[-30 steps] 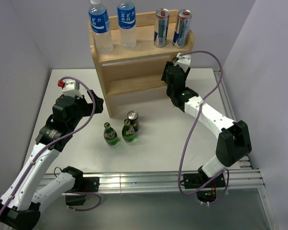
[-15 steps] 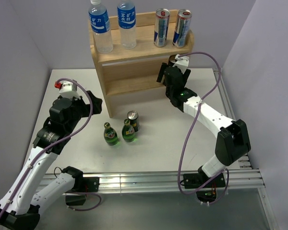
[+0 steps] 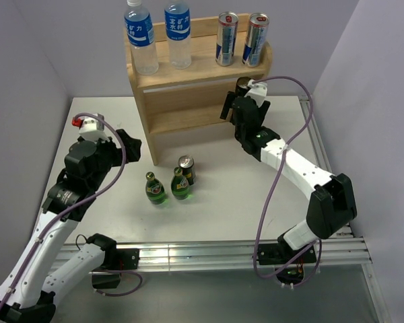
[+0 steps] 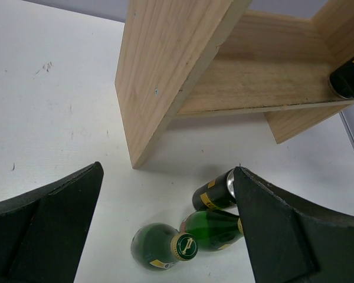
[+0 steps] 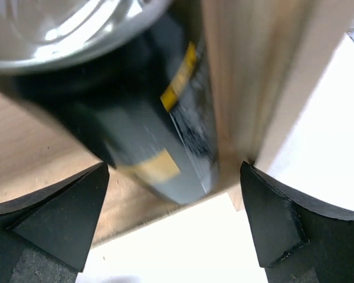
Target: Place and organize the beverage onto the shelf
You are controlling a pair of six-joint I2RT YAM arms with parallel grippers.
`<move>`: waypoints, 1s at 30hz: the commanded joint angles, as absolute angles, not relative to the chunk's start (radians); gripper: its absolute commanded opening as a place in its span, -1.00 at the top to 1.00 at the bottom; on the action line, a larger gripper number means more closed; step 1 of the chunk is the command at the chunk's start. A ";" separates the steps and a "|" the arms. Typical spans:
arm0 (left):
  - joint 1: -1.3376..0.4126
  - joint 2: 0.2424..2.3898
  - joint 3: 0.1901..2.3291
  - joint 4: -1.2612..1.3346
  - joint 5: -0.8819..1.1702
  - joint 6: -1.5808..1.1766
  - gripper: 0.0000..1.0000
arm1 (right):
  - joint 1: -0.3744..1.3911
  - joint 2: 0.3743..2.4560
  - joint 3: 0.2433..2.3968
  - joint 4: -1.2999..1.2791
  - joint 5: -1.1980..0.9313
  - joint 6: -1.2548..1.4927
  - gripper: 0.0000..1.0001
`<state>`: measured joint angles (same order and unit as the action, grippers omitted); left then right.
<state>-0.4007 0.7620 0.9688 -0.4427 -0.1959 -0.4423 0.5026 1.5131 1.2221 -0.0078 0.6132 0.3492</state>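
Observation:
The light-wood shelf (image 3: 188, 94) stands at the back of the table. Its top board carries two water bottles (image 3: 140, 39) and two silver cans (image 3: 226, 39). A black can (image 3: 242, 84) stands on the lower board against the right side panel. My right gripper (image 3: 239, 99) is open just in front of it, a finger on either side, not touching; close up, the black can (image 5: 147, 118) fills the right wrist view. On the table stand two green bottles (image 3: 155, 190) and another black can (image 3: 186, 168). My left gripper (image 3: 133, 145) hangs open above them, empty.
In the left wrist view the shelf's left side panel (image 4: 165, 71) is close ahead, with the green bottles (image 4: 162, 250) and the table's black can (image 4: 215, 191) below my left gripper (image 4: 168, 171). An aluminium rail (image 3: 209, 254) runs along the table's near edge.
My right gripper has opened and let go of the black can, which now stands on the lower board. The left arm has drifted a little to the left.

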 commanded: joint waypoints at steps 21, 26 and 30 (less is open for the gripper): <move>-0.403 0.637 0.936 -0.486 -0.207 -0.503 -0.99 | 0.705 1.068 0.965 -0.319 0.819 0.579 -1.00; -0.403 0.618 0.923 -0.495 -0.216 -0.511 -0.99 | 0.856 0.959 0.873 -0.469 0.835 0.759 -1.00; -0.403 0.606 0.916 -0.506 -0.221 -0.512 -0.99 | 0.951 0.948 0.787 -0.440 0.746 0.834 -1.00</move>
<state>-0.4007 0.6216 0.9195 -0.5018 -0.2077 -0.4957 0.9081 0.9489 0.8379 -0.4049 0.7769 0.7166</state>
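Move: My right hand's open fingers still flank the black can I set on the middle shelf, its middle about 3 cm ahead. The next black can stands on the table some 14 cm back, 22 cm to the left and 18 cm below; one green bottle is about 7 cm nearer me and 2 cm left of that can, the other 8 cm nearer and 12 cm left. From my left hand that table can lies about level, 17 cm right and 25 cm down. I draw my wide-open right hand straight out from the shelved can, about 19 cm back and gathering speed. It first drifts some 3 cm right and rises slightly, then swings left and dips towards the black can on the table, turning a little counter-clockwise with its left side lifting. My left hand, open and empty, eases back about 3 cm. ##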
